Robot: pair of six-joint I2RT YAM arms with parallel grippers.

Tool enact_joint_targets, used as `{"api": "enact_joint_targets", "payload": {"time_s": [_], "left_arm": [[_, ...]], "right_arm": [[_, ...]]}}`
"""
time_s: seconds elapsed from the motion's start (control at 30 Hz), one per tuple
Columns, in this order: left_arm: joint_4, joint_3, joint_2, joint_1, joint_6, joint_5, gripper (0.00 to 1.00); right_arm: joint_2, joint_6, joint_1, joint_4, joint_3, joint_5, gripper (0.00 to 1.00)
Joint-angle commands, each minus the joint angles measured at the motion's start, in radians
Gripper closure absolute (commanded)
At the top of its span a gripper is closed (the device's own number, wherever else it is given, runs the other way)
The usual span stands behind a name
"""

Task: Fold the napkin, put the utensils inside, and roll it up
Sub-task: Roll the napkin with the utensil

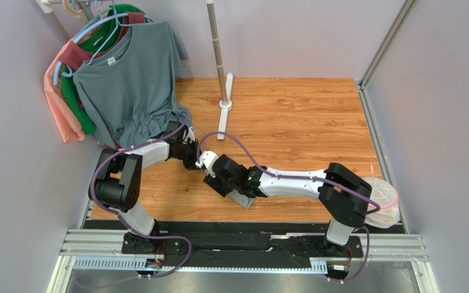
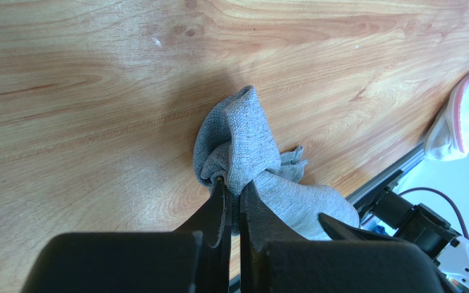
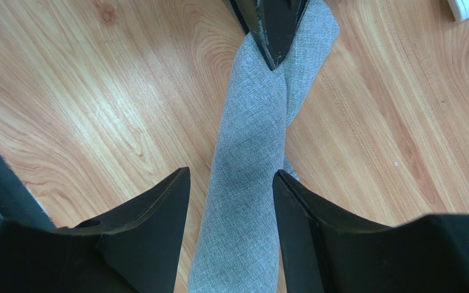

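Note:
The grey napkin (image 3: 252,110) lies on the wooden table as a long rolled and twisted bundle. My left gripper (image 2: 234,182) is shut on one bunched end of the napkin (image 2: 237,131), and its dark fingers (image 3: 273,27) show at the top of the right wrist view. My right gripper (image 3: 231,173) is open and straddles the roll, with a gap on its left side. From above, the two grippers meet at mid-table: the left gripper (image 1: 193,157), the right gripper (image 1: 218,177), and a bit of napkin (image 1: 243,199) showing under the right wrist. The utensils are hidden.
Several shirts on hangers (image 1: 127,79) hang at the back left, the blue-grey one reaching down near the left arm. A metal pole with a white foot (image 1: 225,107) stands at the back centre. A white bag with a pink rim (image 1: 382,198) sits at the table's right edge.

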Motion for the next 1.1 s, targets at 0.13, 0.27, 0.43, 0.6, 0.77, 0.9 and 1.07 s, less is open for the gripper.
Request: {"api": "enact_joint_targets", "payload": {"time_s": [0.13, 0.27, 0.43, 0.6, 0.77, 0.9, 1.07], "left_arm": [[-0.046, 0.042, 0.009, -0.003, 0.024, 0.009, 1.0], [-0.046, 0.042, 0.012, -0.003, 0.024, 0.012, 1.0], [-0.046, 0.045, 0.014, -0.003, 0.025, 0.02, 1.0], [-0.05, 0.054, 0.011, -0.003, 0.027, 0.026, 1.0], [-0.038, 0.057, -0.003, -0.003, 0.03, 0.041, 0.99], [-0.036, 0.063, -0.049, 0.002, 0.021, 0.032, 0.6], [-0.075, 0.083, -0.122, 0.034, 0.013, -0.041, 0.26]], "right_arm": [[0.052, -0.033, 0.039, 0.083, -0.026, 0.077, 0.46], [0.09, -0.024, 0.04, 0.08, -0.023, 0.115, 0.47], [0.141, -0.012, 0.042, 0.072, -0.019, 0.165, 0.48], [0.18, 0.019, 0.039, 0.054, -0.016, 0.199, 0.48], [0.2, 0.062, 0.02, 0.019, -0.019, 0.193, 0.52], [0.186, 0.095, -0.006, 0.009, -0.047, 0.134, 0.69], [0.118, 0.14, -0.072, 0.008, -0.084, -0.036, 0.79]]}}
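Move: The rolled napkin's middle lies about 4 cm right of the open right hand, 1 cm ahead and 5 cm below; its far left end, pinched in the left fingers, is some 8 cm ahead, 5 cm left and 2 cm below. From the left hand the roll's middle is roughly 8 cm right, 7 cm back and 2 cm lower, and the near end of the white stand foot is about 9 cm ahead and 6 cm right. The rolled napkin, still pinched at its far left end by the left hand, is straddled by the right hand, which sinks about 5 cm and eases some 2 cm forward, turning slightly clockwise, then closes across the roll to pinch it. As the right fingers shut, the left ones open wide, let go, and start to rise about 1 cm. ##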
